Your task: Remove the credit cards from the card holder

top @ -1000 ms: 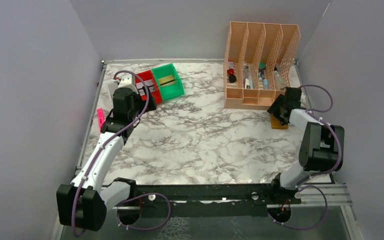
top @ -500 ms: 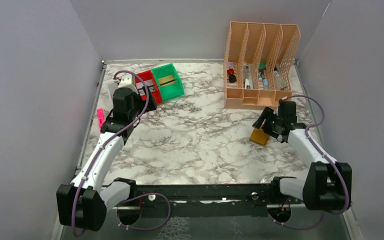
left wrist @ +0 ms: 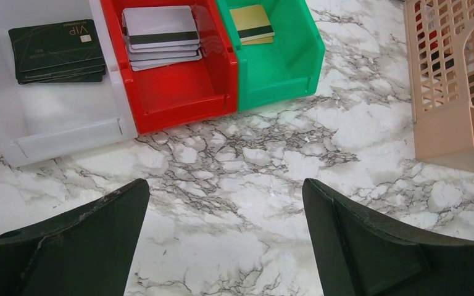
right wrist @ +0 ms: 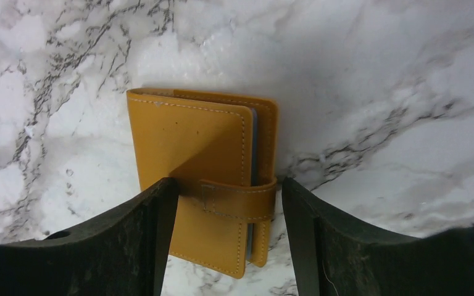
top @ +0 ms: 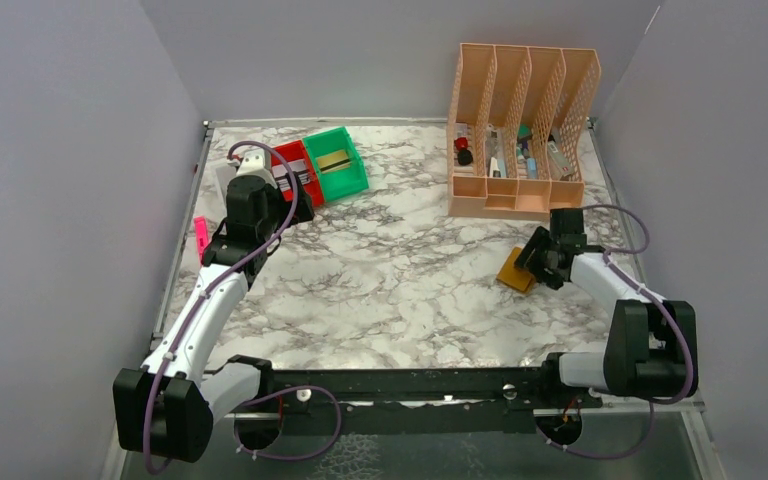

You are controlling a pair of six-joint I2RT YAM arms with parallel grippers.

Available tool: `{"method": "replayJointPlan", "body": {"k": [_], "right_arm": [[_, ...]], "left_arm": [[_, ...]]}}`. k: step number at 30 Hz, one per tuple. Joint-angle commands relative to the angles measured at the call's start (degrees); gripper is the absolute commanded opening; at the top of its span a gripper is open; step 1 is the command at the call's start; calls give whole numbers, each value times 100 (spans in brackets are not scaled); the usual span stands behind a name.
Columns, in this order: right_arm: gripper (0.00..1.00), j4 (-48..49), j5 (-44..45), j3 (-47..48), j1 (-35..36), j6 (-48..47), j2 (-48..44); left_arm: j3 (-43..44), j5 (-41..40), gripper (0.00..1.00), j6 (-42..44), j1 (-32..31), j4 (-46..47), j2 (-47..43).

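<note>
The tan-brown card holder (top: 514, 272) lies shut on the marble, its strap fastened (right wrist: 191, 148). A thin pale blue edge shows along its right side. Any credit cards inside it are hidden. My right gripper (right wrist: 228, 191) straddles its near end, open: the left finger touches the holder's edge and a gap separates the right finger from it. In the top view this gripper (top: 532, 262) sits just right of the holder. My left gripper (left wrist: 225, 191) hangs open over bare marble in front of the bins, holding nothing.
A white bin (left wrist: 68, 132) holds dark cards, a red bin (left wrist: 179, 98) holds white striped cards, and a green bin (left wrist: 284, 74) holds yellow cards. A peach desk organizer (top: 520, 130) stands behind the holder. A pink item (top: 201, 235) lies at the left table edge.
My right arm carried the card holder from beside the organizer leftward and down onto the marble. Its jaws have widened a little. The left arm has not moved.
</note>
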Motion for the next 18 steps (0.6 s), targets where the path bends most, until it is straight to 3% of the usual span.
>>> {"method": "replayJointPlan", "body": {"k": [1,18], "right_arm": [[65,189,-427,-409,-15,178,6],[24,149,-1658,-41,0,-703,-1065]], "left_arm": [[-44,158,98,-58,29,127,-49],[-25,206,98,-97,29,116,77]]}}
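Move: The card holder lies flat almost under my right hand, its middle about 1 cm ahead, 1 cm to the left and 2 cm below, with the strap edge between my open fingers. The tan rack's middle stands roughly 21 cm ahead and 2 cm left; the green tray is some 39 cm left and 23 cm ahead. From my idle left hand, the holder is about 43 cm right, 7 cm back and 19 cm lower. I dip my right hand about 1 cm more onto the card holder while easing left, and close my fingers from well open to about a quarter, pinching the holder around its strap. As they close I turn upward, rising some 4 cm from the lowest point and ending about 3 cm farther left, with the wrist tilting the fingers slightly forward and turning a little counter-clockwise. ##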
